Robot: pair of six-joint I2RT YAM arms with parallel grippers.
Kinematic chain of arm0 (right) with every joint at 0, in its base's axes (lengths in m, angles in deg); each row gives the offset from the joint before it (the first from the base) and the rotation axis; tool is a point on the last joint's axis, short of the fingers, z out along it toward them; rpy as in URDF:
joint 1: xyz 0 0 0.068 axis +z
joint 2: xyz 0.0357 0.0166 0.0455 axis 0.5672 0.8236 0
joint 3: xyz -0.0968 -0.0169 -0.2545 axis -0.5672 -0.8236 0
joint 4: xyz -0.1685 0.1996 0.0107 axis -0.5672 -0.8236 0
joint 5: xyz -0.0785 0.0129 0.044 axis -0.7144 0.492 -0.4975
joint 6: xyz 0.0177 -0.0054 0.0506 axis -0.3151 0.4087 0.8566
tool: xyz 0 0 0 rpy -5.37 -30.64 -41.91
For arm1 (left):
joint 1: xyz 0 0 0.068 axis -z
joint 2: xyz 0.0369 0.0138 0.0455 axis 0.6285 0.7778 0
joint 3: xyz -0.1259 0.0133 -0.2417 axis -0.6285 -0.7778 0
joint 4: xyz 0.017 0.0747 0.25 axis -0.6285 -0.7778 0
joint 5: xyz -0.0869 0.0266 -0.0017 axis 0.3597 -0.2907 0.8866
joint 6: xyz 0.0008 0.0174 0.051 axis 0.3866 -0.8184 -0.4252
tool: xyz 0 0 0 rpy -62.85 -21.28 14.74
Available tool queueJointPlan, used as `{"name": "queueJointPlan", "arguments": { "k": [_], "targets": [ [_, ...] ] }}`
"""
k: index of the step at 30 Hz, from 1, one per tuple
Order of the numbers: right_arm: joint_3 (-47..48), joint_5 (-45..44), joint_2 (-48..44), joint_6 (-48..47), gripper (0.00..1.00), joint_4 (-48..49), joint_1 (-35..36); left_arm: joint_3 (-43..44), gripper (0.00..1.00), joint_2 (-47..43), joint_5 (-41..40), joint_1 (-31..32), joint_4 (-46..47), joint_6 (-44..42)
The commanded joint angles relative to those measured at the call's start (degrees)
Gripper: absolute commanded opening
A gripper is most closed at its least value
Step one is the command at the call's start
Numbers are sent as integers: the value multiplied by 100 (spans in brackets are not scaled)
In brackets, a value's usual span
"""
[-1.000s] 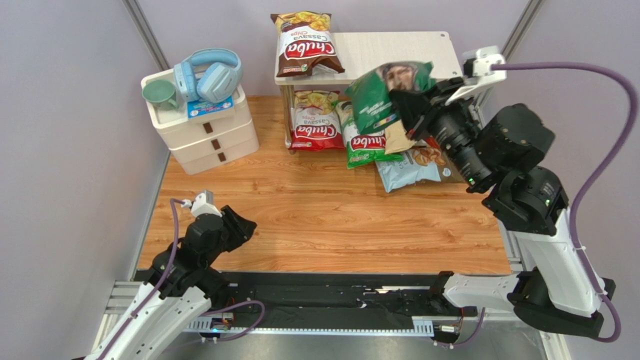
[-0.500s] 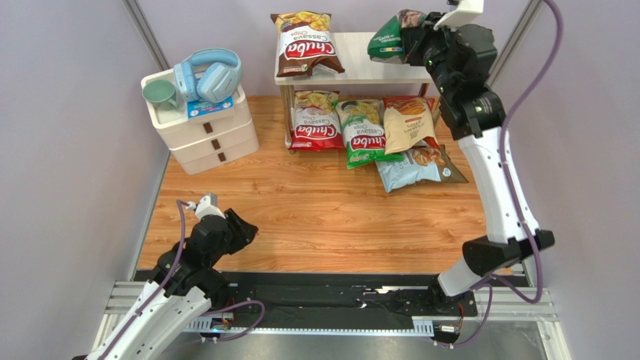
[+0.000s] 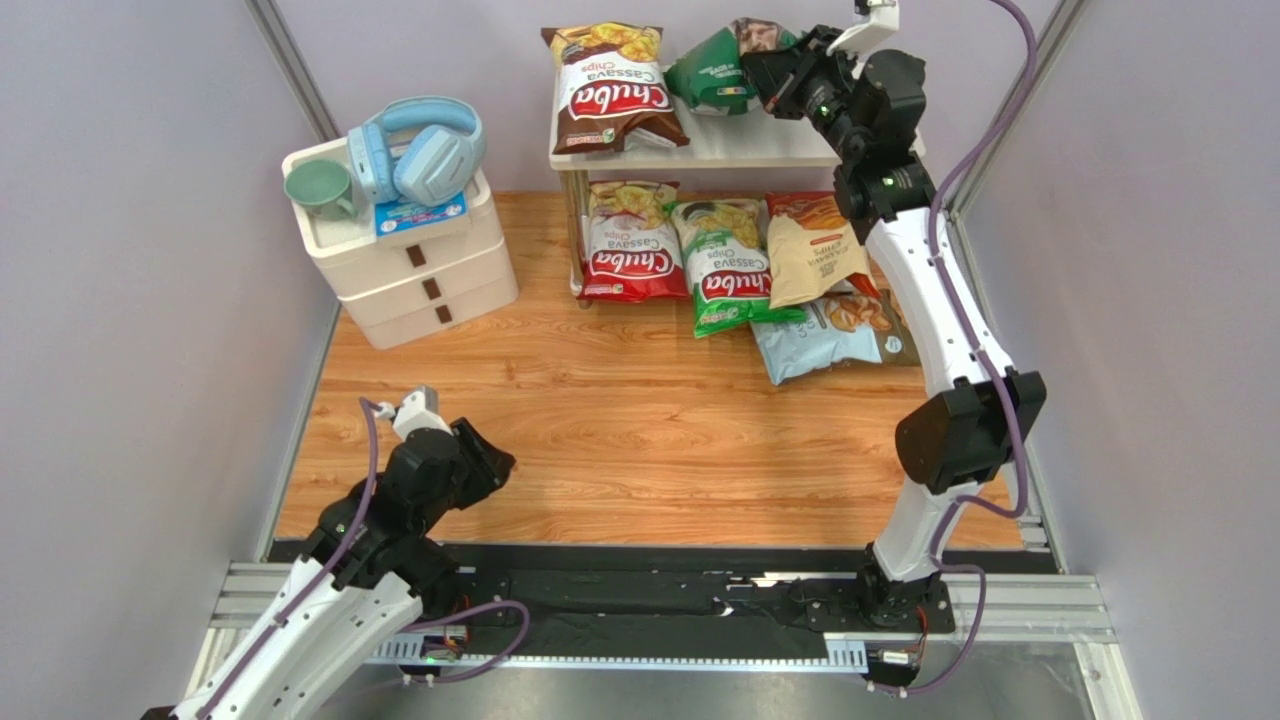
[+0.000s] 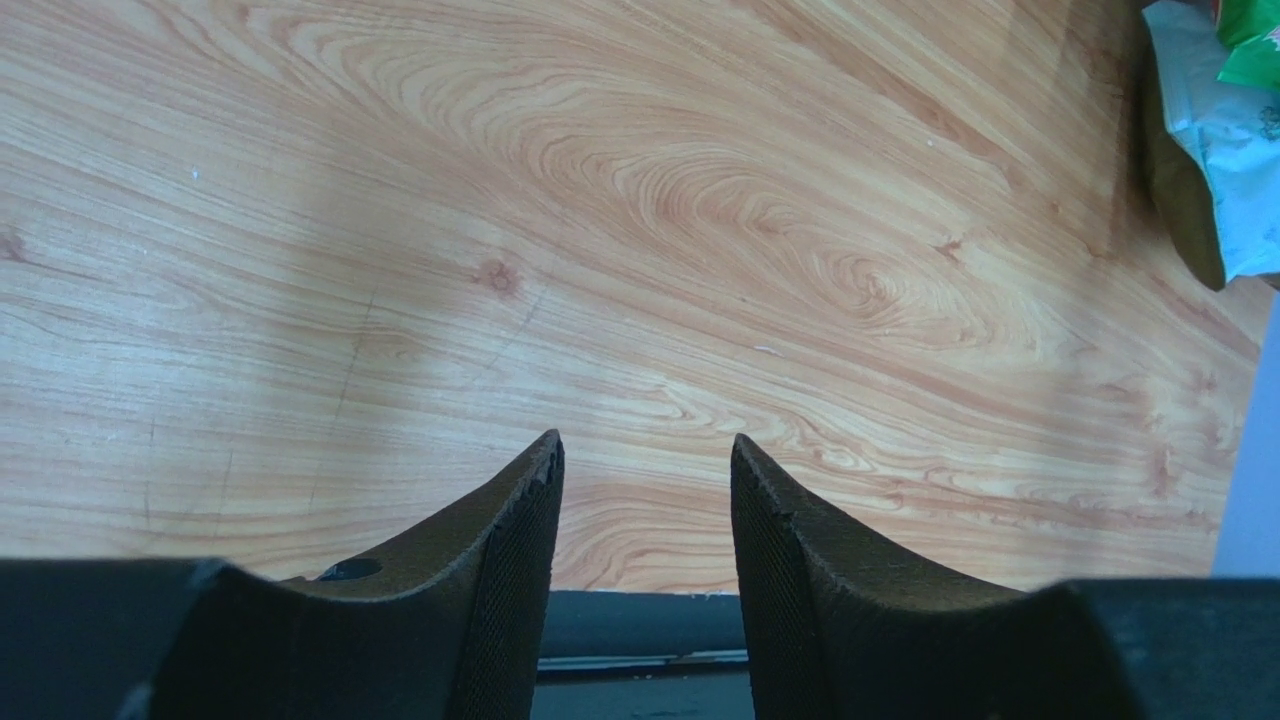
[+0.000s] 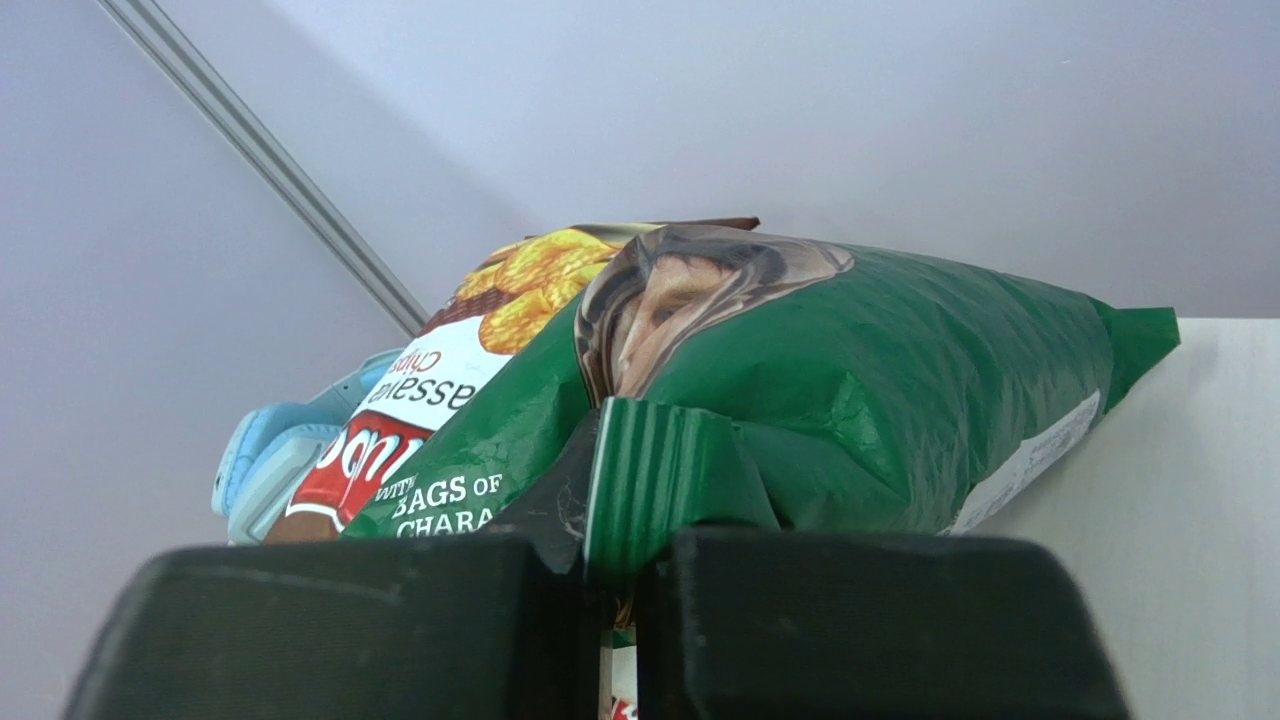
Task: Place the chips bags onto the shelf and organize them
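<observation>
My right gripper (image 3: 775,72) is shut on the crimped end of the dark green bag with a man's face (image 3: 718,75), holding it over the shelf's top board (image 3: 766,138); the bag takes up the middle of the right wrist view (image 5: 842,398). The brown Chuba bag (image 3: 609,90) lies on the top board's left side. The red Chuba bag (image 3: 631,240), green Chuba bag (image 3: 726,267) and cream-orange bag (image 3: 812,248) lean at the lower tier. The light blue bag (image 3: 827,333) lies on the table in front. My left gripper (image 3: 489,455) is open and empty over bare wood (image 4: 642,465).
A white three-drawer unit (image 3: 413,263) stands at the back left with blue headphones (image 3: 421,147) and a green cup (image 3: 320,186) on top. Grey walls close in both sides and the back. The light blue bag's corner shows in the left wrist view (image 4: 1217,135).
My right arm has carried the dark green bag in from the front of the shelf and leftward over the top board, toward the brown bag. The left arm has barely moved.
</observation>
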Motion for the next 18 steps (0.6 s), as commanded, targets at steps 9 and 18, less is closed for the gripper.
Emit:
{"name": "queueJointPlan", "arguments": {
  "k": [9, 18],
  "targets": [
    [-958, 507, 533, 914, 0, 1348, -108, 53, 50, -246, -5, 6, -115, -17],
    [-3068, 463, -443, 1186, 0, 2245, -3, 27, 49, 114, 21, 6, 140, -78]
  ]
}}
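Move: The right hand has the green bag pinched by its near edge and brings it to the free spot on the shelf top, some 9 cm ahead, 7 cm to its left and 10 cm below. The brown Chuba bag lies about 9 cm ahead and 22 cm to the left; on the lower tier the green Chuba bag is roughly 5 cm back, 5 cm left and 35 cm down. From the idle left hand that spot is about 45 cm ahead, 26 cm right and 26 cm up. Down, with some forward reach at first: the right hand lowers the pinched green bag about 8 cm onto the shelf top beside the brown Chuba bag, going some 4 cm forward on the way, then draws back about 3 cm almost level. The wrist rolls slightly so its left side rises, roughly 10 degrees; the fingers stay shut on the edge and the green bag comes up against the brown one. ##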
